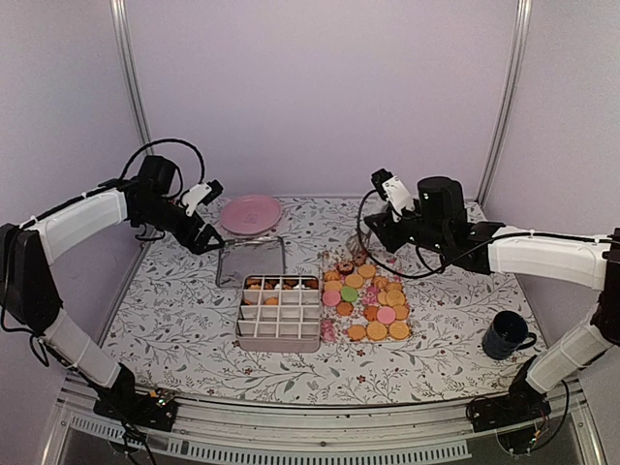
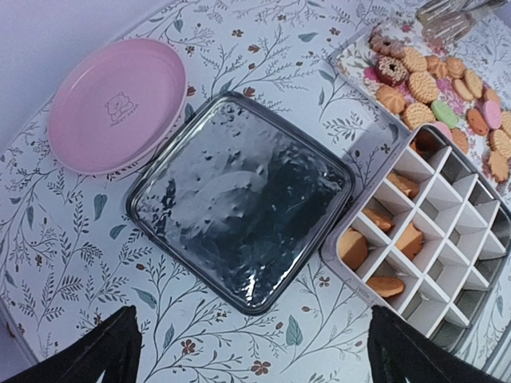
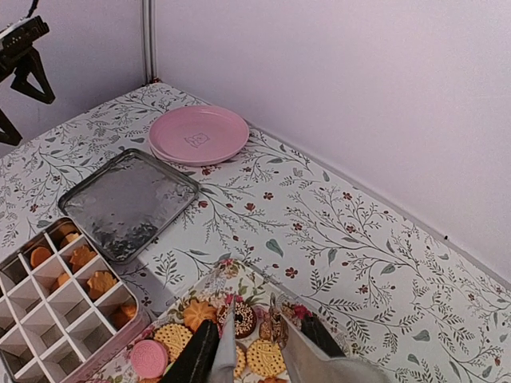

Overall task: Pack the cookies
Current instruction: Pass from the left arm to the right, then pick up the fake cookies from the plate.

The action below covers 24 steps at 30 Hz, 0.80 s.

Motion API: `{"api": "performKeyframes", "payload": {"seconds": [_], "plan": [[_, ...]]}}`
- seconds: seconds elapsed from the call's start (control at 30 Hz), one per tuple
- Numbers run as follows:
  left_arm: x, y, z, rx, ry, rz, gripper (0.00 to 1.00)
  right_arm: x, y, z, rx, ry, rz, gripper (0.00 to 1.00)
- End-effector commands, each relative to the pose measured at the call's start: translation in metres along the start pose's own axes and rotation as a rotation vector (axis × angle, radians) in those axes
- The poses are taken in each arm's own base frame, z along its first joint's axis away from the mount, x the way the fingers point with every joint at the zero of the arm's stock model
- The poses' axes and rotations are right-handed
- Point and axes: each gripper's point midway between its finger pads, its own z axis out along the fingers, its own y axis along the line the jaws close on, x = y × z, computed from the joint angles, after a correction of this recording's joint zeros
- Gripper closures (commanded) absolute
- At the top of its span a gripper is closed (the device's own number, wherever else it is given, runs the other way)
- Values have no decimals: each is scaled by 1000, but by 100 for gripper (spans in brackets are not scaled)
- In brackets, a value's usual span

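Note:
The cookies (image 1: 368,302) lie in a heap on a floral tray (image 3: 209,285), right of a white divided box (image 1: 279,325). A few cookies (image 2: 353,249) sit in the box's far compartments. My right gripper (image 3: 257,331) hangs over the tray's far end, shut on grey tongs (image 3: 227,351). The tong blades stand apart over a sprinkled ring cookie (image 3: 244,317). A second brown ring cookie (image 3: 275,321) lies flat, partly hidden behind the right blade. My left gripper (image 2: 255,351) is open with nothing between its fingers, raised over the table beside the tin lid (image 2: 239,195).
A pink plate (image 1: 250,213) rests at the back, just behind the tin lid (image 1: 251,262). A dark mug (image 1: 507,335) stands near the right front edge. White walls close in the back and both sides.

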Motion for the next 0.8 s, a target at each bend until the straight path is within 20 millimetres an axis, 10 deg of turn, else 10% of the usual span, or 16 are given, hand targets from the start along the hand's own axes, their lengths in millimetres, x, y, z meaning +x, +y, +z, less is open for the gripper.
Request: {"api": "performKeyframes", "payload": {"seconds": [0.0, 0.77], "plan": [[2, 4, 4, 8, 5, -32, 1, -15, -20, 10, 79, -53, 19, 66], [10, -16, 6, 113, 8, -39, 1, 52, -35, -1, 129, 98, 75, 64]]}}
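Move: The round ridged cookie on the mat lies about 5 cm ahead of the right hand, level sideways and some 23 cm below; the right hand still holds the clear tongs, jaws empty. The brown ring cookie is 9 cm ahead and 1 cm left of the hand, the chocolate ring cookie 7 cm ahead and 5 cm left. The box sits 8 cm back, 20 cm left. From the open left hand, the ridged cookie lies 37 cm right, 4 cm ahead. Over the ridged cookie at the mat's far side, the empty tongs are brought down by the right hand, about 5 cm lower in all, most of it in a quickening drop at the end. First the hand swings rightward and slightly forward, some 3 cm to the right, turning clockwise a little under 10 degrees; its fingers keep their hold on the tongs. ##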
